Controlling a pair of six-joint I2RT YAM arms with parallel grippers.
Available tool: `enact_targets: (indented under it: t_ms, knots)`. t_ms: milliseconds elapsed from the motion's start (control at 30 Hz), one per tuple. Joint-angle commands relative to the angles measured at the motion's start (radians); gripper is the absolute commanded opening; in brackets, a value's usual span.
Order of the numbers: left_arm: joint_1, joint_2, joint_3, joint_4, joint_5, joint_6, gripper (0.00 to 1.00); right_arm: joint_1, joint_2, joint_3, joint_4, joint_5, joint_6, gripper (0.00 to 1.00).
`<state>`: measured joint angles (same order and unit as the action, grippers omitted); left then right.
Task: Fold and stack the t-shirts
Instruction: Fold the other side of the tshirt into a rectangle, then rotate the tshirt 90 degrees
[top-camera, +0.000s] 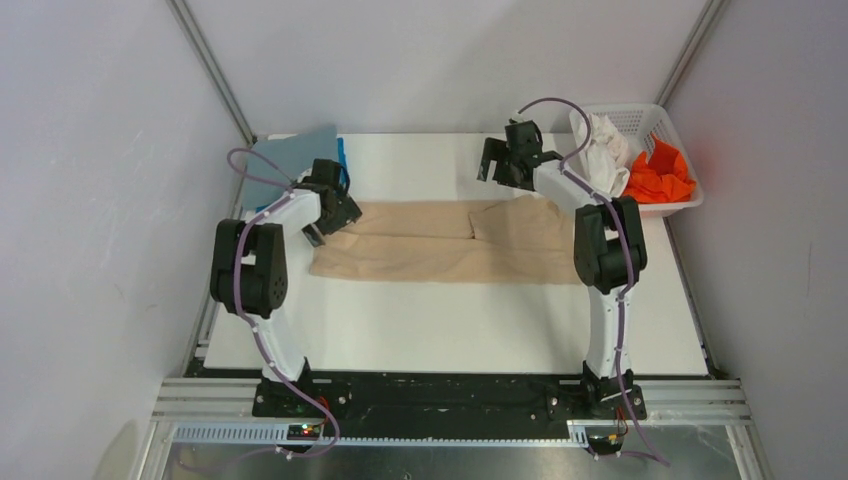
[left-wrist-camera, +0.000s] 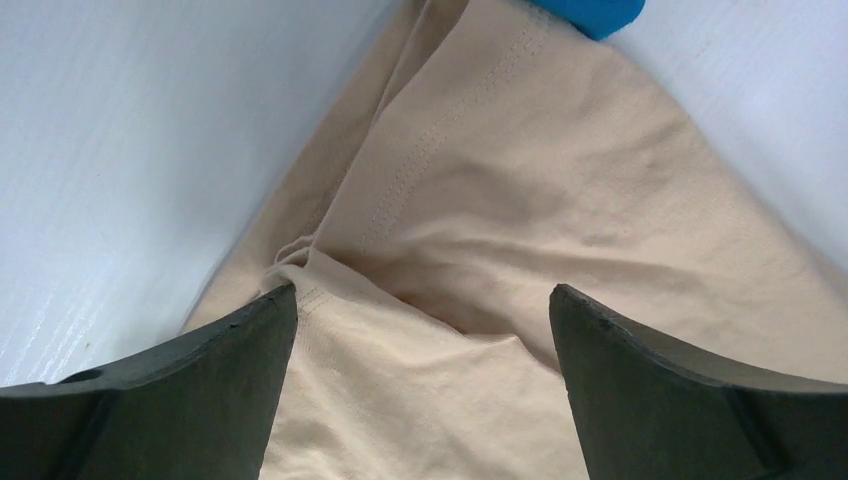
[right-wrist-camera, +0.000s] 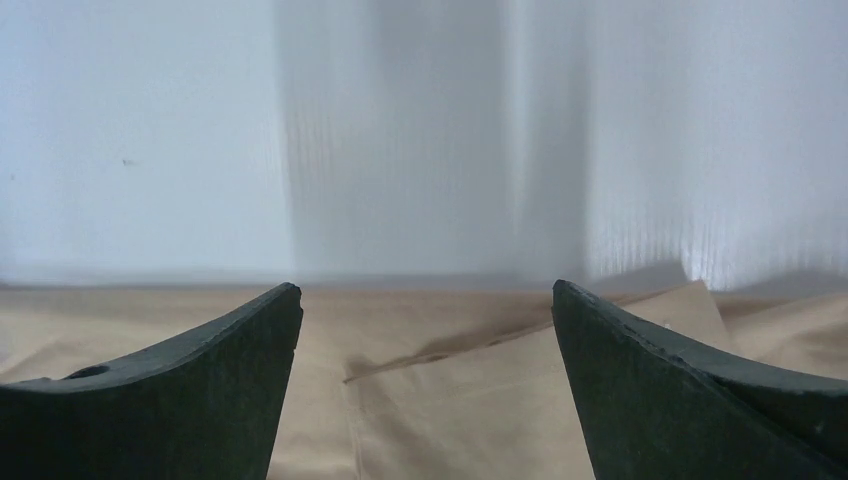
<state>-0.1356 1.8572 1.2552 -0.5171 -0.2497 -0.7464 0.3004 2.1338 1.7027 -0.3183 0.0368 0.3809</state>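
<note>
A tan t-shirt (top-camera: 440, 245) lies flat in a long band across the middle of the table, with a folded flap on its right half. My left gripper (top-camera: 335, 215) hangs open just above its left end; in the left wrist view the tan cloth (left-wrist-camera: 500, 200) fills the gap between the fingers (left-wrist-camera: 423, 300), and nothing is pinched. My right gripper (top-camera: 492, 160) is open above the shirt's far edge, its fingers (right-wrist-camera: 427, 295) apart over the tan cloth (right-wrist-camera: 450, 400). A folded grey-blue t-shirt (top-camera: 295, 155) lies on a bright blue one (top-camera: 342, 155) at the back left.
A white lattice basket (top-camera: 640, 110) stands at the back right corner and holds a crumpled white t-shirt (top-camera: 605, 150) and an orange one (top-camera: 660, 175). The bright blue cloth's corner (left-wrist-camera: 590, 12) shows just beyond the tan shirt. Grey walls enclose the table on three sides.
</note>
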Motion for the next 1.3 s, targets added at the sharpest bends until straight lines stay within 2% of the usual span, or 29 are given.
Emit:
enact_targets:
  t_ms: [0, 100, 233, 333, 433, 567, 767, 967, 1100, 1267]
  knots:
    - [0.004, -0.053, 0.034, 0.000, 0.031, 0.039, 1.00, 0.018, -0.070, -0.024, -0.089, 0.074, -0.023, 0.99]
    - [-0.013, -0.137, 0.020, -0.005, -0.003, 0.046, 1.00, 0.028, -0.208, -0.121, -0.121, 0.114, 0.006, 0.99]
    - [-0.082, -0.294, -0.033, -0.014, -0.153, 0.057, 1.00, 0.041, -0.401, -0.382, -0.135, 0.106, 0.117, 0.99]
    - [-0.146, -0.351, -0.058, -0.013, -0.177, 0.089, 1.00, 0.071, -0.491, -0.527, -0.143, 0.126, 0.174, 0.99]
    - [-0.216, -0.310, -0.044, -0.012, -0.129, 0.120, 1.00, 0.093, -0.545, -0.664, -0.109, 0.076, 0.221, 1.00]
    - [-0.247, -0.173, -0.006, -0.012, -0.069, 0.121, 1.00, 0.088, -0.525, -0.720, -0.077, 0.025, 0.229, 0.99]
    - [-0.247, -0.028, 0.017, -0.011, -0.045, 0.134, 1.00, 0.051, -0.453, -0.722, -0.051, -0.001, 0.217, 1.00]
    - [-0.251, -0.015, -0.071, -0.011, -0.018, 0.082, 1.00, -0.044, -0.340, -0.656, 0.021, -0.119, 0.199, 0.99]
    - [-0.289, -0.111, -0.227, -0.006, 0.026, -0.022, 1.00, -0.069, -0.211, -0.473, -0.027, -0.160, 0.140, 0.99]
    - [-0.494, -0.255, -0.414, 0.026, 0.075, -0.177, 1.00, -0.069, 0.008, -0.109, -0.145, -0.129, 0.073, 0.99]
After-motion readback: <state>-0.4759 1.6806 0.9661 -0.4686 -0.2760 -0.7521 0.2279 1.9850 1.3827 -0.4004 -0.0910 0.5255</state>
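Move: The folded t-shirt lies crosswise, its middle about 24 cm to the left hand's right and 3 cm back, roughly 3 cm below; that hand hovers at the shirt's left end. From the right hand, above the far edge, the shirt's middle is some 12 cm back, 12 cm left and 8 cm down. The folded stack lies about 13 cm ahead and 9 cm left of the left hand, the basket roughly 30 cm right and 5 cm ahead of the right hand. With its fingers wide open throughout, the right hand draws back about 21 cm over the shirt while tipping some 20 degrees more steeply down and sinking 6 cm to its near edge, then presses its fingertips on the cloth there and pushes it forward about 12 cm. Meanwhile the left hand, also open, rises about 12 cm, hops 8 cm right with a slight clockwise turn, comes down onto the shirt's left part and drags that end back towards the base, speeding up as it goes. ##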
